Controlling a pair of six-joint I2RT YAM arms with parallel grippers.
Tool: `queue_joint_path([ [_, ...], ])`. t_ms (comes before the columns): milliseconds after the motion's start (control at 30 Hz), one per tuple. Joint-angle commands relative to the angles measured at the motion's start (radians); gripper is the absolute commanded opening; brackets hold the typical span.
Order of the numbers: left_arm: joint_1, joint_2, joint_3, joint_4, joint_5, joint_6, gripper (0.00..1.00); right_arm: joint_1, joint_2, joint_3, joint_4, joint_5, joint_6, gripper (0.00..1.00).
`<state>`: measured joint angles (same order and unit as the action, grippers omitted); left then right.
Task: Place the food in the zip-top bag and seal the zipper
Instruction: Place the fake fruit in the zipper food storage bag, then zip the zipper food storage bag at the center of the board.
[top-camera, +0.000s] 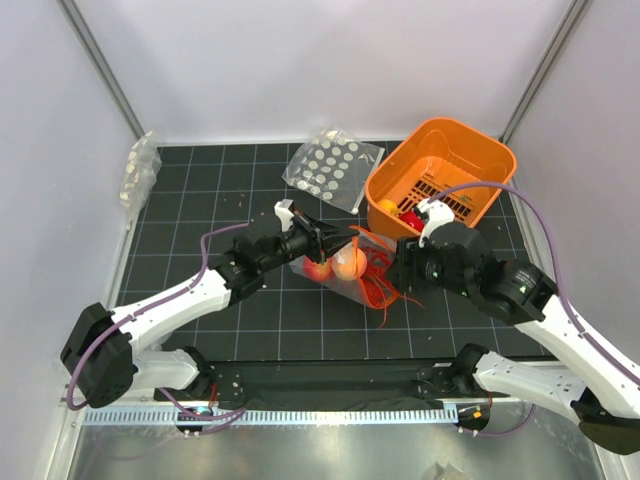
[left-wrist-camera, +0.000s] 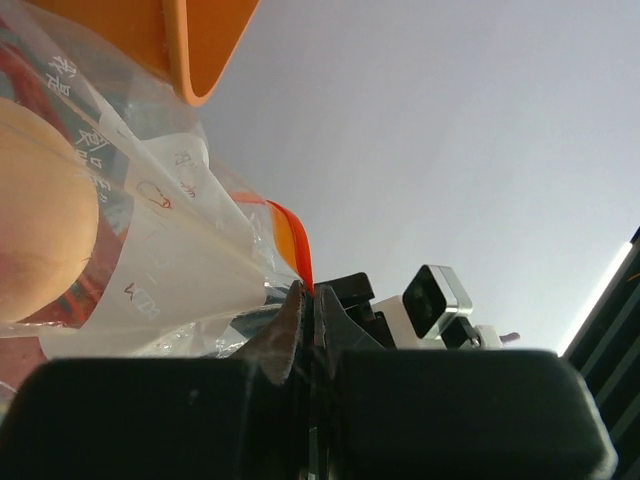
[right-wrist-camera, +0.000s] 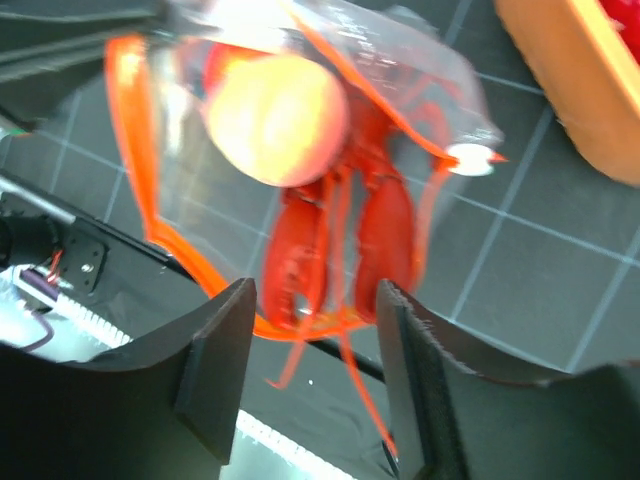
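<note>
The zip-top bag (top-camera: 345, 262) hangs over the middle of the mat, and my left gripper (top-camera: 333, 240) is shut on its orange-red zipper (left-wrist-camera: 297, 243) at the mouth edge. Inside the bag (right-wrist-camera: 400, 90) I see a round orange fruit ball (right-wrist-camera: 275, 120) and the red toy lobster (right-wrist-camera: 340, 235). The piece's thin antennae (right-wrist-camera: 365, 400) trail out past the looped zipper (right-wrist-camera: 135, 150). My right gripper (right-wrist-camera: 315, 350) is open just below the bag mouth, its fingers either side of the red piece's lower ends and touching nothing. From above it (top-camera: 394, 268) sits right of the bag.
An orange slotted basket (top-camera: 480, 160) with a few food pieces stands at the back right, close behind the right wrist. A clear bag with white discs (top-camera: 330, 168) lies at the back centre. Another clear bag (top-camera: 138, 175) lies at the mat's left edge.
</note>
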<state>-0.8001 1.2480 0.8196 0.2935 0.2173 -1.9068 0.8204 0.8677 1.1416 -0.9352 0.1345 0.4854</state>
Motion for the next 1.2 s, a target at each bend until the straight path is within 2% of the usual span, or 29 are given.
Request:
queue_joint_path([
  [0,0.007,-0.028,0.030,0.050,0.010,-0.005,0.00,-0.004,-0.006,0.000,-0.063,0.086,0.050,0.55],
  [133,0.009,-0.027,0.033,0.049,0.017,-0.003,0.00,-0.024,0.036,-0.020,-0.038,0.122,0.064,0.45],
  [300,0.012,-0.038,0.032,0.038,0.019,0.002,0.00,-0.056,0.128,-0.049,0.001,0.076,0.094,0.42],
  [467,0.016,-0.048,0.027,0.030,0.017,0.008,0.00,-0.070,0.151,-0.101,0.095,0.020,0.128,0.37],
  [567,0.018,-0.050,0.027,0.029,0.021,0.011,0.00,-0.070,0.178,-0.111,0.085,0.019,0.145,0.27],
  [600,0.019,-0.050,0.027,0.029,0.027,0.015,0.00,-0.070,0.179,-0.117,0.084,0.027,0.154,0.18],
  [700,0.022,-0.044,0.058,-0.014,0.059,0.054,0.00,-0.073,0.148,-0.099,0.072,0.069,0.157,0.01],
  [800,0.024,-0.002,0.203,-0.236,0.172,0.234,0.00,-0.073,0.148,-0.033,0.041,0.099,0.133,0.01],
  [833,0.022,0.008,0.242,-0.369,0.204,0.353,0.00,-0.073,0.158,-0.013,0.017,0.102,0.118,0.01],
  [933,0.021,0.037,0.369,-0.616,0.206,0.510,0.00,-0.073,0.188,0.043,-0.001,0.097,0.105,0.01],
  [967,0.021,0.045,0.398,-0.666,0.199,0.596,0.00,-0.073,0.191,0.052,0.002,0.099,0.107,0.01],
  [1067,0.021,0.070,0.472,-0.797,0.224,0.724,0.00,-0.076,0.212,0.117,0.007,0.100,0.104,0.01],
  [1167,0.018,0.086,0.510,-0.870,0.267,0.785,0.00,-0.081,0.257,0.187,-0.023,0.103,0.105,0.01],
])
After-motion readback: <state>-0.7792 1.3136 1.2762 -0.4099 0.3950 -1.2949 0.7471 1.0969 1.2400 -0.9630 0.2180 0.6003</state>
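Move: The bag's right-hand zip corner, the orange rim beside its white end piece, lies about 8 cm below the open right gripper and some 3 cm ahead. The peach in the bag is about 9 cm left, level and 10 cm down; the red lobster about 2 cm left, 3 cm back; the orange bin's middle 19 cm ahead, 12 cm right. From the left gripper, already shut on the rim, that corner is some 9 cm right, 3 cm back and 10 cm lower. Lower the right gripper about 7.5 cm and ease it slightly forward, tipping the fingers down a little, then close them on the orange rim beside the white end piece and raise it some 5 cm, going 2 cm farther forward. Keep the left gripper shut on its rim; late on, draw it back 3 cm and roll it about 35 degrees. ##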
